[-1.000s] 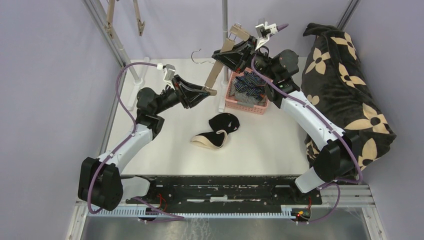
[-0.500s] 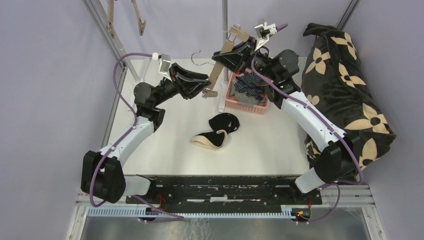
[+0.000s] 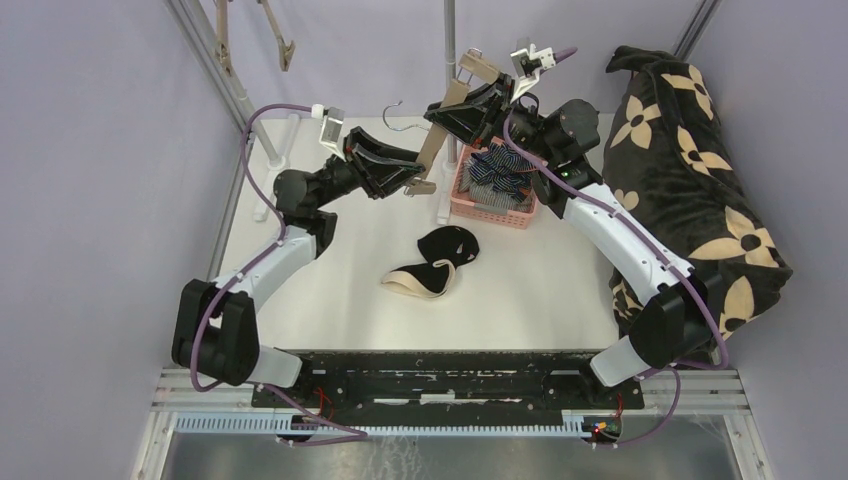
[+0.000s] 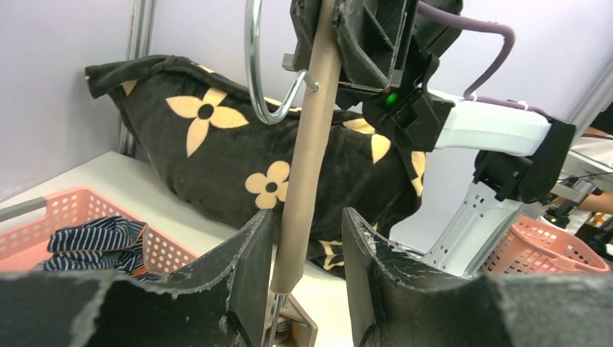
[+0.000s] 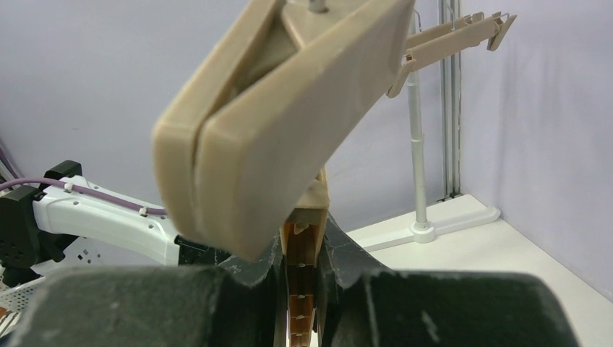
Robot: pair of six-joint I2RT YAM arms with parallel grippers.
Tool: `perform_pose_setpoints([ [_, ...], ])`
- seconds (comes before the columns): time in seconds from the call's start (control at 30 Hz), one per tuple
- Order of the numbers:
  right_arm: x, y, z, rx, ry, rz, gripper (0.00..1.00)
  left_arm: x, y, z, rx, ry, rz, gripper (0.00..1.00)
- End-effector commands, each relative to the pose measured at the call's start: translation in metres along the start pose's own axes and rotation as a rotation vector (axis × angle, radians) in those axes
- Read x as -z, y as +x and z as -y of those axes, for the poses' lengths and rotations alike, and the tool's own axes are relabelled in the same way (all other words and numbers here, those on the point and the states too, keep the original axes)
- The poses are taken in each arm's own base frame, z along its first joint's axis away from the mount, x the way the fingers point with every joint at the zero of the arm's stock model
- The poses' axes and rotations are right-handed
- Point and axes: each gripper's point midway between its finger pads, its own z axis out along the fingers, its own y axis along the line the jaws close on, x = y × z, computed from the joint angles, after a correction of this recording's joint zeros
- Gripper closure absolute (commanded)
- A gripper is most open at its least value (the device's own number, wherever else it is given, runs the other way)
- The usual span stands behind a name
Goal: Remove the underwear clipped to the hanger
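Observation:
A tan clip hanger (image 3: 445,115) hangs tilted in the air, with no cloth on its clips. My right gripper (image 3: 463,108) is shut on its bar (image 5: 303,249), with one clip (image 5: 275,123) right in front of the camera. My left gripper (image 3: 408,172) is open, with its fingers (image 4: 242,267) either side of the bar's lower end (image 4: 307,166), just above the other clip (image 4: 290,329). The plain black underwear (image 3: 438,260) lies on the table. The navy striped underwear (image 3: 497,168) lies in a pink basket (image 3: 468,205). The grey-white underwear lies there too.
The flower-print blanket (image 3: 700,180) is heaped along the right edge. A rack pole (image 3: 449,40) stands behind the basket. Spare hangers (image 3: 275,25) hang at the back left. The hanger's metal hook (image 4: 253,72) points free. A second pink basket (image 4: 556,249) shows off the table.
My left gripper has risen and swung in to the hanger's lower end, and its fingers now straddle the bar. The right gripper and hanger have barely moved.

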Motion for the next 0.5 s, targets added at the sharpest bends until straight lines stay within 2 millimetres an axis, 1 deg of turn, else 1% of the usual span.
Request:
perform_pose_setpoints([
  [0.0, 0.001, -0.023, -0.019, 0.054, -0.041, 0.056, 0.99, -0.006, -0.014, 0.021, -0.01, 0.101, 0.038, 0.54],
  [0.2, 0.0, -0.024, -0.018, 0.054, -0.039, 0.061, 0.99, -0.01, -0.003, 0.019, 0.025, 0.111, 0.016, 0.55],
  [0.27, -0.001, -0.024, -0.018, 0.053, -0.04, 0.062, 0.99, -0.012, -0.001, 0.019, 0.025, 0.116, 0.01, 0.57],
  [0.33, -0.002, -0.023, -0.017, 0.047, -0.041, 0.059, 0.99, -0.013, 0.0, 0.02, 0.02, 0.123, 0.005, 0.65],
  [0.47, -0.003, -0.022, -0.018, 0.042, -0.048, 0.058, 0.99, -0.014, -0.003, 0.02, -0.002, 0.121, 0.023, 0.9],
])
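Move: The hanger's bare lower bar stands almost between the left hand's open fingers, its middle there about 2 cm to the hand's right and 1 cm below. The bar's clip end is some 3 cm back, 1 cm right and 4 cm down; the wire hook about 5 cm ahead, 3 cm left and 5 cm up. The black underwear lies some 38 cm below, 4 cm back and 3 cm right. From the right hand, that stretch of bar is about 5 cm back, 4 cm left and 9 cm down. The hanger's lower bar is taken between the left hand's fingers: the hand eases right and down, under 2 cm in all, turning about 5 degrees clockwise, then the fingers close from half open and pinch the bar just above its clip end. The right hand stays in place and keeps its grip higher on the hanger. ##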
